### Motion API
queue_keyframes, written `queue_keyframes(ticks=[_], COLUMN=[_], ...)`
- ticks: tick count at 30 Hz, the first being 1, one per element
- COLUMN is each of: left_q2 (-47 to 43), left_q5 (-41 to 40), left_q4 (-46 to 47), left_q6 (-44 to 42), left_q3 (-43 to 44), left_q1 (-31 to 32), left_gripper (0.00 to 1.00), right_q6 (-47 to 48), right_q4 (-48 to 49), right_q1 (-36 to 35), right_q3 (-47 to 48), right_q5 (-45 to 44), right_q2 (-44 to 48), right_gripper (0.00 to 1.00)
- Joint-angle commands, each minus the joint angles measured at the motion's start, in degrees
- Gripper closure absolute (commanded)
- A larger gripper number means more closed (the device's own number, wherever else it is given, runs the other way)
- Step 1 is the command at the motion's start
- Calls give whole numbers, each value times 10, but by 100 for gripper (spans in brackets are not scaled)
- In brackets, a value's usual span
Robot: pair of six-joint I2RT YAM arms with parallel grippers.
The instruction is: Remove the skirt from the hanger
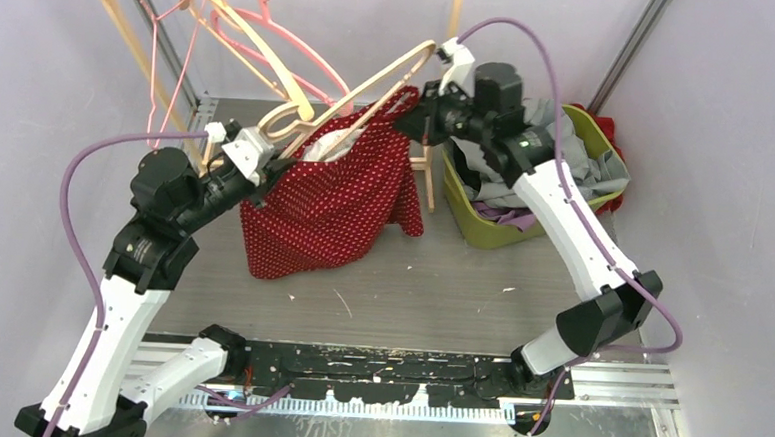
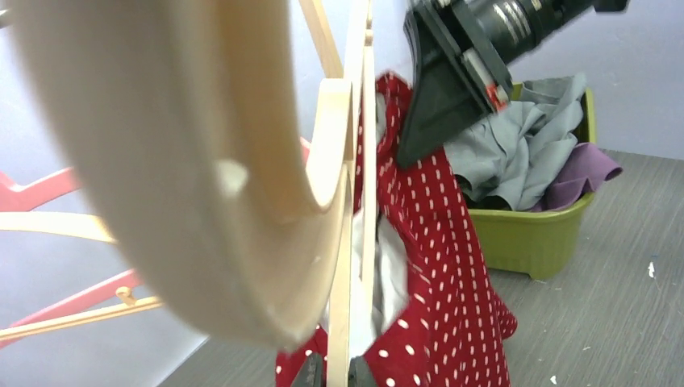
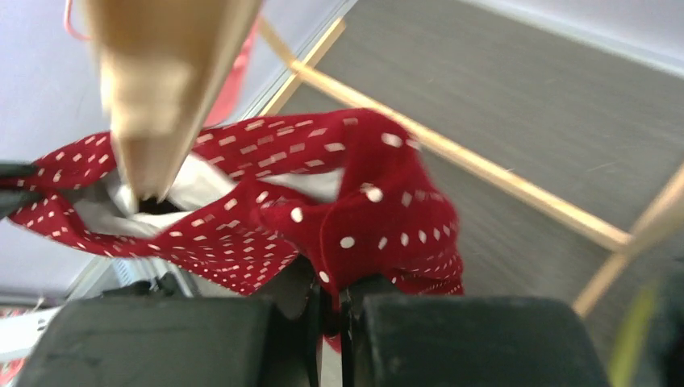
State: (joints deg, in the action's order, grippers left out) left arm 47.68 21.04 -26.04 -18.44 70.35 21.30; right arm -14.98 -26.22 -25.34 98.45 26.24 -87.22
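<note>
A red skirt (image 1: 334, 206) with white dots hangs from a pale wooden hanger (image 1: 371, 77), its hem hanging above the table. My left gripper (image 1: 269, 164) is at the hanger's lower left end. In the left wrist view it (image 2: 331, 372) is shut on the hanger's thin bar (image 2: 343, 242), with the skirt (image 2: 444, 266) just behind. My right gripper (image 1: 416, 120) is at the skirt's upper right corner. In the right wrist view it (image 3: 331, 302) is shut on a fold of the skirt's waistband (image 3: 379, 218), below the blurred hanger end (image 3: 161, 97).
A green bin (image 1: 483, 229) heaped with grey and purple clothes stands right of the skirt. Pink and wooden hangers (image 1: 234, 20) hang on a wooden rack (image 1: 123, 34) at the back left. A rack leg (image 1: 428, 176) stands between skirt and bin.
</note>
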Motion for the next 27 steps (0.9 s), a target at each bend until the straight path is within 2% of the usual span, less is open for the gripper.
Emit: queue_keyframes(ticks=[1,5,9,15,20,27], left_q2=[40,79,91,107,151,162], left_q5=[3,-6,-38,-112,-160,-153], left_q4=[124,174,231,393,474,506], left_q6=[34,54,66,107,138,165], left_q3=[47,68,67,17,48,65], left_q1=[-5,-4,-4,-4,-1,1], left_gripper=[100,100,100,100,100,100], right_q6=[-33,-33,-23,-49,-51,-61], right_q4=[79,66,20,32,13,-10], right_q1=[-78,-132,-148,-172,-204,-216], right_q3=[-10,-9,-11,-91,-133,-216], right_q5=[-16,-22,-16,-28,-58,-89], right_q2=[-5,-2,17,67,79,122], right_gripper=[99,99,99,99,99,99])
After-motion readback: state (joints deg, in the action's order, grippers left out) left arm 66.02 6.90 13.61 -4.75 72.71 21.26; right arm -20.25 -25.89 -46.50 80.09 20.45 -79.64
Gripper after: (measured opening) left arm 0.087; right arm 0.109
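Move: My left hand pinches the hanger near one end; the skirt's waist opening lies about 9 cm to its right, 2 cm ahead and 6 cm below, with a hung pink hanger roughly 18 cm ahead, 2 cm right and 5 cm up. My right hand holds the skirt's right waist corner; the held hanger's bare far end is some 6 cm ahead of it, level sideways, 12 cm above. From that hand the green basket is about 30 cm right, 4 cm back and 30 cm down. I draw hanger and skirt apart: my left hand, keeping its pinch, carries the hanger about 12 cm forward towards the rail and 8 cm up, rolling left side down and tipping up, some 25 degrees in all. Meanwhile my right hand keeps the skirt corner and pulls it away from the hanger's far end, first left and back, then mostly back and down, roughly 14 cm back overall. ##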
